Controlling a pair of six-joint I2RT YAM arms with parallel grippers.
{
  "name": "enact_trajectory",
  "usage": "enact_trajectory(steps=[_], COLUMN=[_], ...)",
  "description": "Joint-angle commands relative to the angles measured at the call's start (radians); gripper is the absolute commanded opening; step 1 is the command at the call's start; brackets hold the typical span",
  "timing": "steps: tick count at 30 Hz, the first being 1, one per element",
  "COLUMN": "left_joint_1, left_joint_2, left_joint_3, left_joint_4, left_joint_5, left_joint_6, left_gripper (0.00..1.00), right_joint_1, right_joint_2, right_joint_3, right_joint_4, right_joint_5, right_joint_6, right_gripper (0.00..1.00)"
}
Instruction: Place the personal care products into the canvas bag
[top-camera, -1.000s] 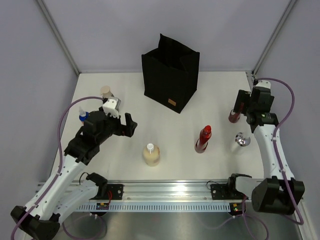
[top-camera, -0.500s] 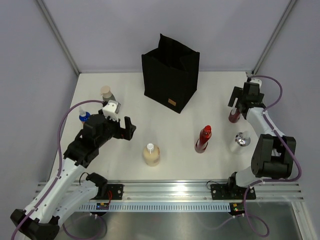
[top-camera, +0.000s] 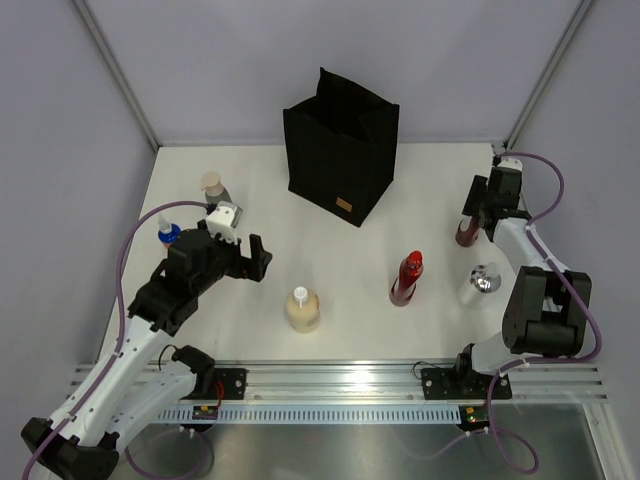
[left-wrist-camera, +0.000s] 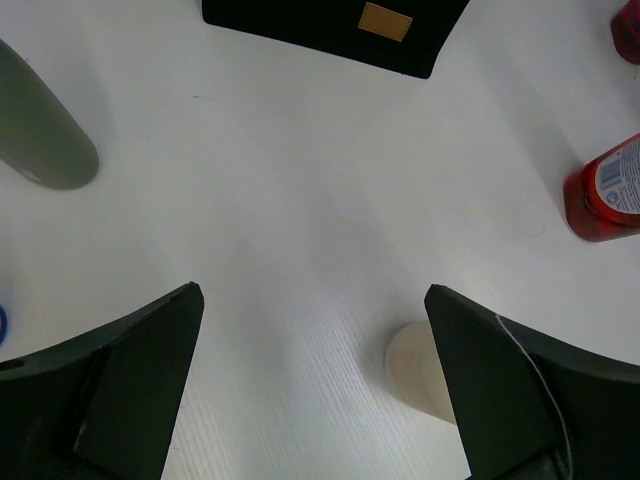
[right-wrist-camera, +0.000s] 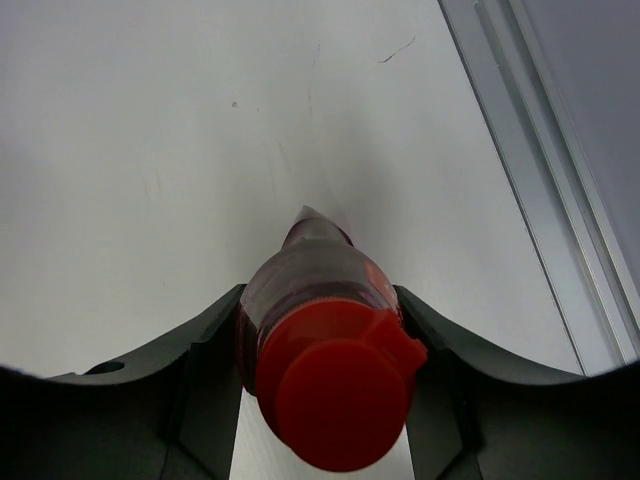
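Observation:
The black canvas bag (top-camera: 340, 150) stands upright at the back middle, its tan label facing front. My right gripper (top-camera: 471, 220) is shut on the maroon bottle (top-camera: 466, 233) with a red cap, which stands on the table at the right. In the right wrist view both fingers (right-wrist-camera: 205, 350) press the sides of the bottle (right-wrist-camera: 325, 340). My left gripper (top-camera: 256, 256) is open and empty over the table, left of the beige bottle (top-camera: 303, 309). The red bottle (top-camera: 406, 278), the silver-white bottle (top-camera: 484, 280), the grey bottle with a beige cap (top-camera: 213, 186) and a blue cap (top-camera: 167, 235) also stand on the table.
The left wrist view shows the bag's base (left-wrist-camera: 330, 30), the grey bottle (left-wrist-camera: 40, 130), the red bottle (left-wrist-camera: 605, 190) and the beige bottle's cap (left-wrist-camera: 420, 370) by the right finger. A metal frame rail (right-wrist-camera: 550, 170) runs close to the right of the maroon bottle.
My right arm has folded back and its gripper has come down around the maroon bottle and closed on it. The left arm has hardly moved.

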Motion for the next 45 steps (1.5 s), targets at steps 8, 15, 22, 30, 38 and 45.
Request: enact_trajectory(steps=[8,15,22,30,38,45], left_joint_1=[0.000,0.000,0.000,0.000,0.000,0.000], left_joint_2=[-0.003,0.000,0.003,-0.003,0.020,0.058], left_joint_3=[-0.001,-0.004,-0.009,-0.021,-0.029,-0.024], left_joint_4=[0.044,0.048,0.056,0.076,0.087,0.074], left_joint_5=[-0.038,-0.042,-0.032,-0.024,-0.022,-0.042], left_joint_6=[0.017,0.023,0.032,0.050,0.058,0.061], left_gripper=[0.99,0.99,0.99,0.99,0.99,0.99], right_joint_1=[-0.004,0.042,0.189,0.335,0.421,0.470], right_joint_2=[-0.154,-0.184,-0.023,0.299,0.648,0.778], right_joint_3=[0.068,0.379,0.778,1.382,1.797,1.782], right_joint_4=[-0.026,-0.287,-0.329,-0.318,-0.162,-0.132], right_joint_5=[-0.187,-0.636,-0.693,-0.731,-0.613,-0.633], right_joint_6=[-0.158,-0.300,-0.229,-0.090,-0.085,-0.064], right_gripper=[0.00,0.00,0.00,0.00,0.00,0.00])
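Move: The right gripper already has its fingers shut on the upper part of the red-capped bottle by the table's right side. From it the canvas bag stands some 36 cm left and 14 cm ahead, its middle about level with the hand. The silver bottle stands roughly 17 cm straight back, the dark red bottle about 17 cm back and 17 cm left. From the left gripper the bag is about 31 cm ahead and 20 cm right. Keep the right gripper's hold on the red-capped bottle, lift it clear and swing it left and steeply up towards the canvas bag, about 34 cm left in all, reaching forward in the later part. Turn the hand some 60 degrees counter-clockwise and tip the fingers up towards level, then, over the bag's mouth, sink about 7 cm. ##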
